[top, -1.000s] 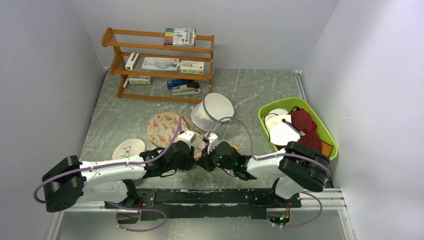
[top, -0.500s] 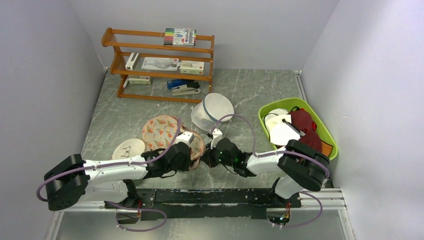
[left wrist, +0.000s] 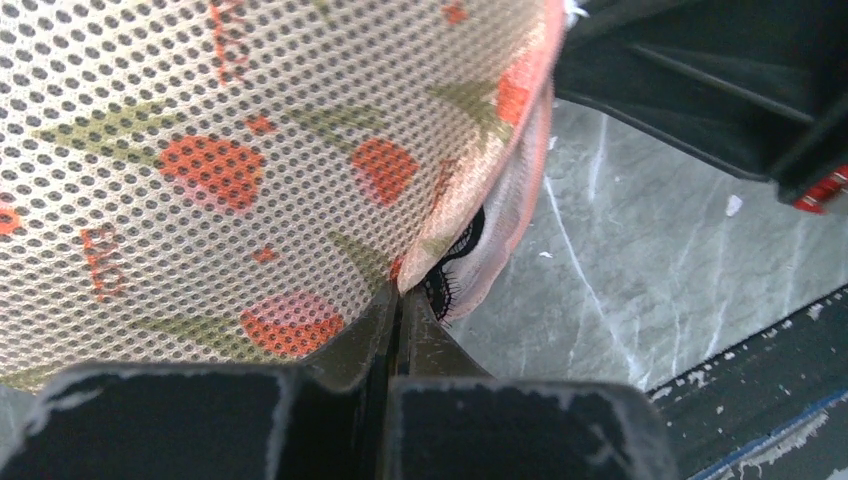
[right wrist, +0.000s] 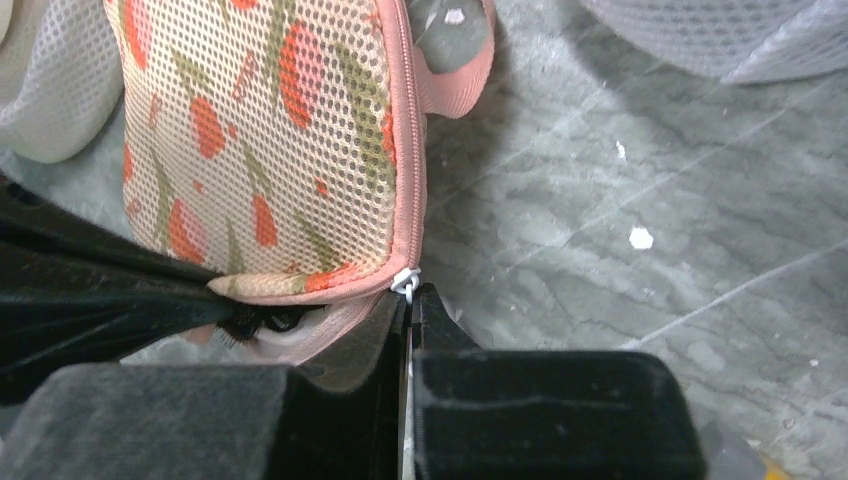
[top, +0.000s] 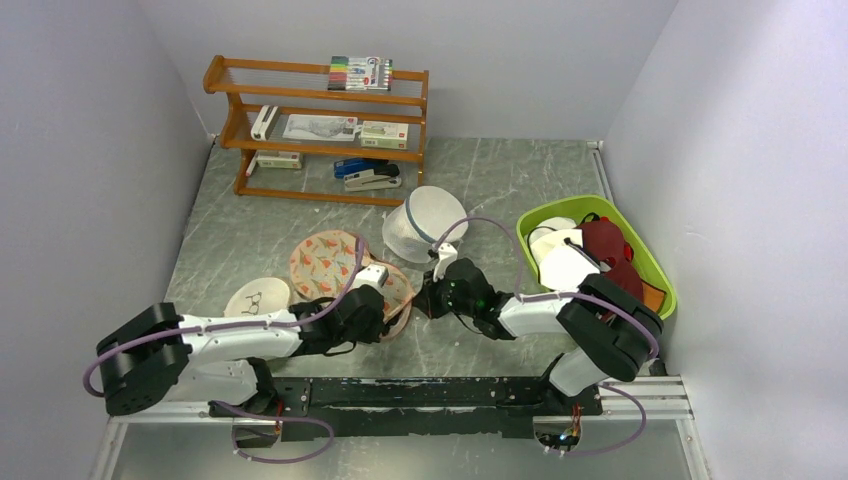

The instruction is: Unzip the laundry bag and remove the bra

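The laundry bag (top: pixel 335 262) lies flat on the table, beige mesh with orange and green print. My left gripper (left wrist: pixel 400 295) is shut on the top fabric edge of the bag (left wrist: pixel 250 150) at its near lobe. My right gripper (right wrist: pixel 408 295) is shut on the white zip pull (right wrist: pixel 403 282) at the corner of the bag (right wrist: pixel 260 150). The zip is parted beside the pull. Black lace of the bra (left wrist: pixel 455 262) shows in that gap, mostly hidden inside. In the top view the left gripper (top: pixel 392 318) and right gripper (top: pixel 423 302) meet at the bag's near right end.
A white mesh cylinder (top: pixel 425 222) stands just behind the right gripper. A round cream cap (top: pixel 255 297) lies left of the bag. A green basket (top: pixel 640 250) of clothes sits at the right, and a wooden rack (top: pixel 318 130) at the back.
The left gripper has closed on the bag's edge. The right gripper, still shut on the zip pull, has moved away from the arm bases, and the bag has shifted slightly.
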Tool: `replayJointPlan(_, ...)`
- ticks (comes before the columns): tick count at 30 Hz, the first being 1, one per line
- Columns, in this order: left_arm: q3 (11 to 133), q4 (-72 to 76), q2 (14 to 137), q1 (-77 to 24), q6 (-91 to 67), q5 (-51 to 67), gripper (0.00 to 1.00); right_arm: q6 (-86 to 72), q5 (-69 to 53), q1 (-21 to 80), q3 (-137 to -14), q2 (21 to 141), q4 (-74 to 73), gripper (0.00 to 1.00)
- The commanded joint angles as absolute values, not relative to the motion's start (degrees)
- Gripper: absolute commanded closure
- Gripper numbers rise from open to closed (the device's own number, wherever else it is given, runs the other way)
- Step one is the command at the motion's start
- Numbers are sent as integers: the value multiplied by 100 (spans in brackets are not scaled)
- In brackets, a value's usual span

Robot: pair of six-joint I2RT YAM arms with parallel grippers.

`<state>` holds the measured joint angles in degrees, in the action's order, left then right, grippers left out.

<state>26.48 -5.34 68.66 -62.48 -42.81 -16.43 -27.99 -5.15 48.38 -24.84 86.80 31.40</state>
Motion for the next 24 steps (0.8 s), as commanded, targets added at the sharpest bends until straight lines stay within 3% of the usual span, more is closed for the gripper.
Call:
replayJointPlan(1, 2913, -1361, 7349, -6245, -4550, -1958, 93, -2769, -525, 4846, -2208, 8477, 3296, 100)
replayJointPlan(6, 3469, -2208, 7771, -6231, -4882, -2737, 92, -3052, -456, 5476, -1817, 8324, 3464, 100)
replayJointPlan(12, 3765, -2797, 7440, -6223, -4931, -2782, 81, -3343, -429, 6207, -1711, 8405, 4034, 100)
replayJointPlan(15, 3623, -2789, 7041, -6224, -5019, -2333, 67, -3479, -441, 6234, -1673, 8528, 4468, 100)
replayJointPlan(20, 3319, -2440, 6283, -6223, -4918, -1313, 34, -3429, -516, 6237, -1896, 8680, 4638, 100)
replayJointPlan(24, 3229, -2137, 5937, -6249, -4720, -790, 27, -3469, -584, 6219, -2005, 8842, 4719, 100)
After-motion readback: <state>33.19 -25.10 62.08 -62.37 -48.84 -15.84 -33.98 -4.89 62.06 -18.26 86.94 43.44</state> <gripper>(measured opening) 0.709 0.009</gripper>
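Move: The laundry bag's near edge is already pinched in the left fingers, and its zipper pull in the right ones. That edge lies some 6 cm back and 7 cm left of the right hand; the pull is likewise 6 cm ahead and 7 cm right of the left hand. The bag's middle is about 11 cm ahead of the left hand and 9 cm to its left. The white mesh bin stands around 18 cm ahead of the right hand and 2 cm to its right. The zipper pull, still pinched shut in the right fingers, is drawn back about 8 cm and then 4 cm left, with a slight dip on the way. The bag's near edge is let go by the left hand, which dips and shifts 3 cm left while rolling some 15 degrees, then spreads its fingers wide as it rises about 4 cm, draws back and undoes most of the roll. ##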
